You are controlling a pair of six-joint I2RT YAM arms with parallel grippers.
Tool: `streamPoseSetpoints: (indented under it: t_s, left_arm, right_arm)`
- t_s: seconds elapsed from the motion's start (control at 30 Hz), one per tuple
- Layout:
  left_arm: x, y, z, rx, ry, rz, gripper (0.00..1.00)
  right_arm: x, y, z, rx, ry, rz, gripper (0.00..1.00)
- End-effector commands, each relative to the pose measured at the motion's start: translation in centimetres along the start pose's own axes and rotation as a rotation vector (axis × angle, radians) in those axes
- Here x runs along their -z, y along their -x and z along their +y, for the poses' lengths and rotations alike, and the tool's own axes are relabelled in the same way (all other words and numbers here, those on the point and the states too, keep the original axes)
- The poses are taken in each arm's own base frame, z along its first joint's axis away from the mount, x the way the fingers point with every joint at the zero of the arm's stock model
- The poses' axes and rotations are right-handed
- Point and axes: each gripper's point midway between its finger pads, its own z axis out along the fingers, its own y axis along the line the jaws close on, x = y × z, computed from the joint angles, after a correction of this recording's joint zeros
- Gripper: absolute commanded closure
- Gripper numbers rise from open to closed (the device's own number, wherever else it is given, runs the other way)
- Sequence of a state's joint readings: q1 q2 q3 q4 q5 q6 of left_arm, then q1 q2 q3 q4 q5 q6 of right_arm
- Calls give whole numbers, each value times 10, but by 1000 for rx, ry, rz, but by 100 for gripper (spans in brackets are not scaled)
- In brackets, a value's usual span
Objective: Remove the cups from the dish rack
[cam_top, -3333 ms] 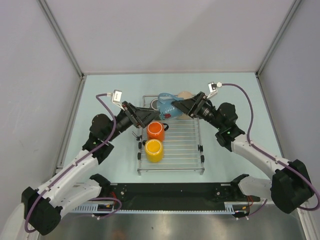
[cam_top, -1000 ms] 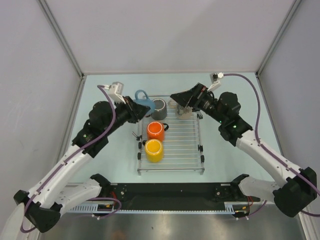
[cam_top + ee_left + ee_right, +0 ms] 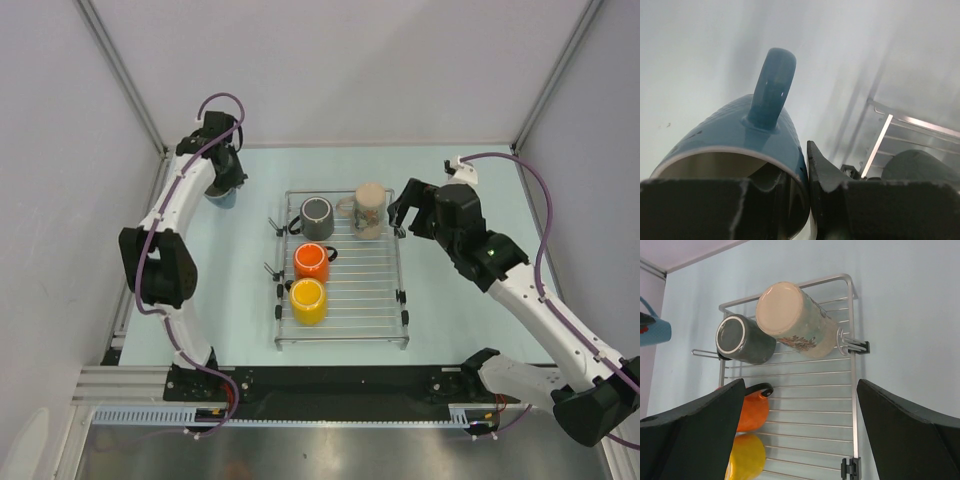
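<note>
My left gripper (image 3: pixel 228 183) is shut on the rim of the blue cup (image 3: pixel 221 198) near the table's back left corner, well left of the dish rack (image 3: pixel 385 290). In the left wrist view one finger sits inside the blue cup (image 3: pixel 740 137) and the other finger (image 3: pixel 822 170) presses its outer wall. The dark grey cup (image 3: pixel 317 216), beige cup (image 3: pixel 370 210), orange cup (image 3: pixel 311 262) and yellow cup (image 3: pixel 307 300) stand on the rack. My right gripper (image 3: pixel 404 212) hangs open just right of the beige cup (image 3: pixel 795 320), holding nothing.
Grey enclosure walls close in the table on the left, back and right. The left arm stretches along the left wall. The rack's front right part (image 3: pixel 840 410) is bare wire. The arm bases and a black rail (image 3: pixel 340 385) line the near edge.
My left arm has swung the blue cup from the rack's back left corner out to the far left of the table. The right gripper has drawn back right, off the blue cup.
</note>
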State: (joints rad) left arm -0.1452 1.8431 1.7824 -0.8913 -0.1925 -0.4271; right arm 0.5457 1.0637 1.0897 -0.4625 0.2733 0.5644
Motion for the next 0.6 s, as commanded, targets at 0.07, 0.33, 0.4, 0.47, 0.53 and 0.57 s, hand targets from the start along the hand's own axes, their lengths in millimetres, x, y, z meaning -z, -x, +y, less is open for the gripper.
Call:
streamPoseSetpoints:
  t_s: [0.07,0.33,0.4,0.47,0.53,0.57]
  left_arm:
    - [-27,21,-26,11,-76,-25,100]
    - [-77,-7,-26,13,-68,72,100]
    - [-86,-11,-25,10,-63,88,100]
    - [-90,-10,-25,10,-64,89,100]
    - [-96,-12,-24,12,-61,101,100]
    - [-98,-13,-24,13,-58,103,100]
  right_arm:
    - [-12,-10,-9,24,-45,25,0]
    - [-32,-25,-12,35,-65,60,0]
    - [-38,-29,-12,37,-69,74,0]
    - [-43,-34,-12,36,-70,89,0]
    - [-46,-35,-10,31,-67,92,0]
    - [-48,-38,-11,33,-69,100,0]
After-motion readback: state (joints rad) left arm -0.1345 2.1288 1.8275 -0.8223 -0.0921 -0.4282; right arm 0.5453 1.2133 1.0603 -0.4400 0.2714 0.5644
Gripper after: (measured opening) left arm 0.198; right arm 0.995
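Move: The left hand holds the blue cup over the open table left of the rack; the table spot it is bound for lies some 17 cm below, about 3 cm ahead and 2 cm right. The grey mug stands level with that hand, about 17 cm right and 12 cm below. From the right hand the beige mug is about 14 cm ahead, 6 cm left and 18 cm below, with the grey mug 11 cm left of it and the orange cup roughly 3 cm ahead and 18 cm left of the hand. Down goes the left hand, about 11 cm, drifting some 3 cm forward early on and steepening its fingers by about 10 degrees, while it keeps its grip on the blue cup and lowers it towards the table beside the rack. The right hand, open and empty, sinks about 6 cm with a slight forward drift, tipping its fingers down towards the beige mug. ##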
